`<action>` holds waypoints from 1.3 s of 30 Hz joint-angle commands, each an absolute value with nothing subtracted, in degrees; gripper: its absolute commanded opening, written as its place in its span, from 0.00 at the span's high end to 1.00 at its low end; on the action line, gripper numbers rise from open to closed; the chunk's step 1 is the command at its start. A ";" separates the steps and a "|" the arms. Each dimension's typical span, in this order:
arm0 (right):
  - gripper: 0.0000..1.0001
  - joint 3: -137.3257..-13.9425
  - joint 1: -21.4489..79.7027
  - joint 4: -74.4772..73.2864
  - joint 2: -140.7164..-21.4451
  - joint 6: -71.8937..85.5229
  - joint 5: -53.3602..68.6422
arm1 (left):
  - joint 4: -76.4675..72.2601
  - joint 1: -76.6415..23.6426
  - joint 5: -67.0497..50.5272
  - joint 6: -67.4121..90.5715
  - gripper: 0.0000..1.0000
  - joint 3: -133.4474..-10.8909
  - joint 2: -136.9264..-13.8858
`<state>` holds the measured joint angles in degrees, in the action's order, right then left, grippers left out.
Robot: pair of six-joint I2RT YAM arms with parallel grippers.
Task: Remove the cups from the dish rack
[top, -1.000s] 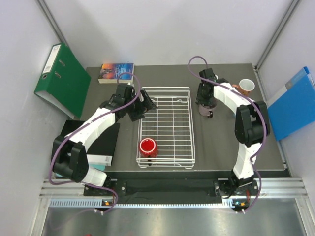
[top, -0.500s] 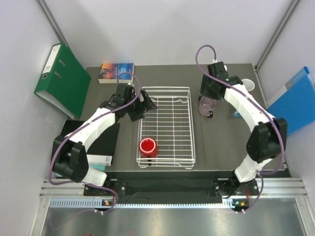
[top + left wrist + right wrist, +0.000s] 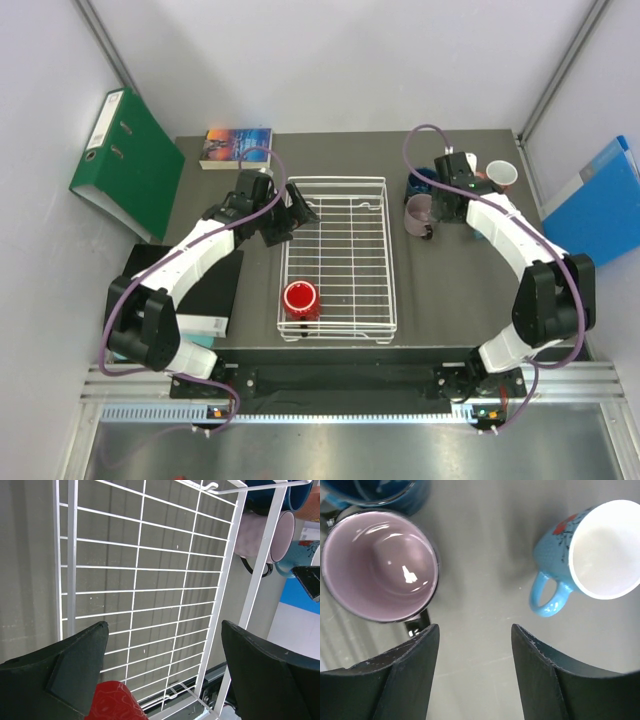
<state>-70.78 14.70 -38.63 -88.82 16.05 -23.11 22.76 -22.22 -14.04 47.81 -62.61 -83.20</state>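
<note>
The white wire dish rack (image 3: 336, 256) lies mid-table and holds one red cup (image 3: 300, 298) in its near left corner. My left gripper (image 3: 293, 217) hangs open over the rack's far left side; the left wrist view shows the rack's grid (image 3: 145, 575) and the red cup (image 3: 114, 703) low between the fingers. On the table right of the rack stand a mauve cup (image 3: 418, 215), a dark blue cup (image 3: 422, 182) and a salmon cup (image 3: 500, 175). My right gripper (image 3: 475, 630) is open and empty, over bare table between the mauve cup (image 3: 380, 565) and a teal cup (image 3: 590, 555).
A green binder (image 3: 125, 160) leans at the far left and a book (image 3: 237, 146) lies behind the rack. A blue folder (image 3: 598, 212) stands along the right wall. A black pad (image 3: 208, 290) lies beside the left arm on the dark table (image 3: 450, 300).
My right gripper has opened and drawn back to the right of the mauve cup, which now stands free on the table. The left arm has not moved.
</note>
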 commanded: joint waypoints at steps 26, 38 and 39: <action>0.52 -84.29 13.80 -34.72 -105.64 19.07 -17.93 | 23.46 -22.41 -14.50 44.91 0.01 -63.55 -83.06; 1.00 -81.66 13.45 -36.04 -105.21 21.88 -17.93 | 21.97 -22.41 -14.59 46.32 0.01 -63.90 -81.56; 1.00 -81.04 13.45 -36.12 -104.86 23.28 -17.67 | 22.06 -22.41 -14.68 46.32 0.01 -63.98 -81.74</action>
<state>-81.84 13.69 -36.45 -106.41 20.32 -17.93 23.62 -22.22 -14.90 46.33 -62.46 -83.22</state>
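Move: The mauve cup stands upright about 7 cm ahead of the right hand and 6 cm to its left, its middle some 9 cm below. The dark blue cup touches it on the far side, roughly 8 cm farther out and level with it sideways; the light blue cup is about 7 cm ahead of the right hand and 10 cm to its right, at the same depth. From the left hand the mauve cup lies some 9 cm ahead, 26 cm to the right and 12 cm down. With its fingers still a little over half open, the right hand reaches forward about 6 cm towards the mauve cup it had let go of, first nearly level, then dropping some 5 cm and easing 2 or 3 cm left, so that one finger comes down inside the cup and the other outside. There it stops going forward or sideways and shuts the fingers almost fully, pinching the thin wall at the right-hand side of the rim, and keeps that hold. ##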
